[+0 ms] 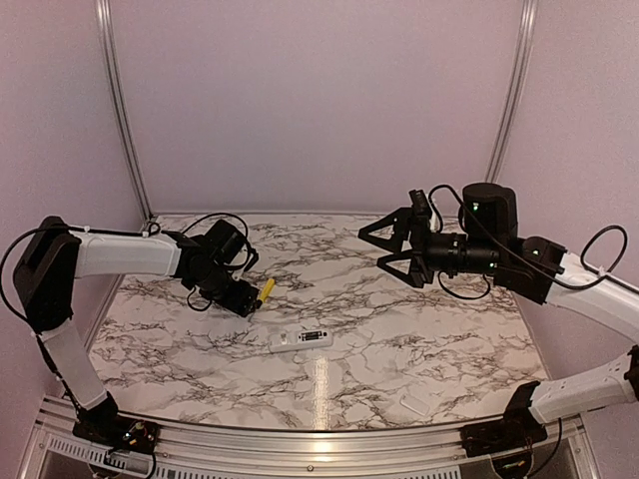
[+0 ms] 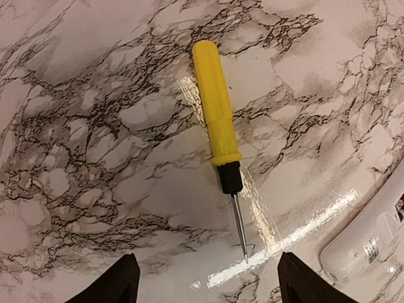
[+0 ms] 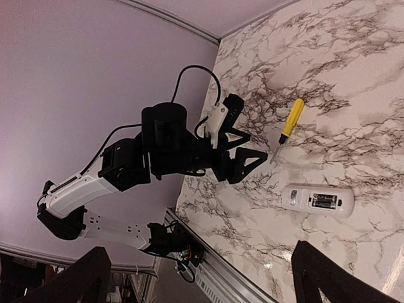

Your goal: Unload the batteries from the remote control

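The white remote control [image 1: 302, 339] lies flat mid-table with its dark recess facing up; it also shows as remote control [image 3: 317, 201] and remote control [image 2: 372, 246]. The batteries [image 3: 324, 201] sit dark inside that recess. My left gripper [image 2: 208, 285] is open and low over the table. The metal tip of a yellow-handled screwdriver [image 2: 216, 107] points into the gap between its fingers without touching them. In the top view the left gripper [image 1: 248, 299] is just up-left of the remote. My right gripper [image 1: 371, 247] hangs open and empty above the table's right half.
The screwdriver [image 1: 266, 289] lies just beyond the remote. A small flat white cover piece [image 1: 414, 404] rests near the front right edge. Pale walls enclose the table on three sides. The metal rail [image 1: 300, 444] runs along the front.
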`<control>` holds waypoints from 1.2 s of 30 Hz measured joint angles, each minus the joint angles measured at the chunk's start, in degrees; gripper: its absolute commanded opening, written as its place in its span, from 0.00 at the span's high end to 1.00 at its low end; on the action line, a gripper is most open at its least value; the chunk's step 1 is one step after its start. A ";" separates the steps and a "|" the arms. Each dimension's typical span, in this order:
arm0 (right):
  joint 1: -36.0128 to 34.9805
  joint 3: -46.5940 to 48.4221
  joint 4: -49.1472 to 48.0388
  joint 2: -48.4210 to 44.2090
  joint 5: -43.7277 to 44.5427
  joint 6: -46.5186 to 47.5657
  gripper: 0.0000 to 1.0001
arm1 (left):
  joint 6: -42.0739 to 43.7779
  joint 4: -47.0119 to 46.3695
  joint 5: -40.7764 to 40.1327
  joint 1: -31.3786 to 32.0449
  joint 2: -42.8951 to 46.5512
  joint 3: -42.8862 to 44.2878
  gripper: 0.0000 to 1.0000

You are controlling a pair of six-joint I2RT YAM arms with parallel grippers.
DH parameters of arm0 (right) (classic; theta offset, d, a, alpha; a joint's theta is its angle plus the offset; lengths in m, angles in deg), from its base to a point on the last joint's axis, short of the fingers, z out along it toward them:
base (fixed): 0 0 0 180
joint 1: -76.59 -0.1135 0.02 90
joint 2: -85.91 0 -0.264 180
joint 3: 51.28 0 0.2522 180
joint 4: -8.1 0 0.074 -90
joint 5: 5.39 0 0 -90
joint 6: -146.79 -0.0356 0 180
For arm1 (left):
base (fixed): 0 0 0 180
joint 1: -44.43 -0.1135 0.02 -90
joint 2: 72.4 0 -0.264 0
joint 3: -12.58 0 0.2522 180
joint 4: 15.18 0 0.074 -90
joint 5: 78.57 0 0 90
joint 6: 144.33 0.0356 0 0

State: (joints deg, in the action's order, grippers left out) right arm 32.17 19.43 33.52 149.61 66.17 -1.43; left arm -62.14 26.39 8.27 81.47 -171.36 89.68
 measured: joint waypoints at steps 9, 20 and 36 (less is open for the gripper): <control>0.00 -0.63 1.77 -1.55 0.90 -0.02 0.02 | 3.34 0.83 2.23 -0.39 -9.35 9.09 0.35; 0.04 -3.23 2.58 -4.24 1.25 -0.28 0.02 | 4.46 2.73 2.51 -0.87 -14.23 12.81 0.51; 1.25 -3.56 2.49 -4.24 1.18 -0.28 0.02 | 4.33 2.78 5.09 -0.98 -16.76 14.05 0.83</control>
State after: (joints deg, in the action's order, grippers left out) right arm 33.41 15.86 36.02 145.37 67.35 -1.71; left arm -57.82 29.17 13.36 80.49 -188.12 103.73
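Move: The yellow screwdriver lies about 4 cm ahead of the left hand, 4 cm to its right and 5 cm below, handle pointing outward. The remote control, its battery bay open, is some 7 cm back and 11 cm to the right of the left hand, about 5 cm below. From the right hand the screwdriver lies about 12 cm ahead, 19 cm to the left and 30 cm down. The left hand goes some 5 cm forward-right and 4 cm down, fingers closing round the screwdriver's black collar. ##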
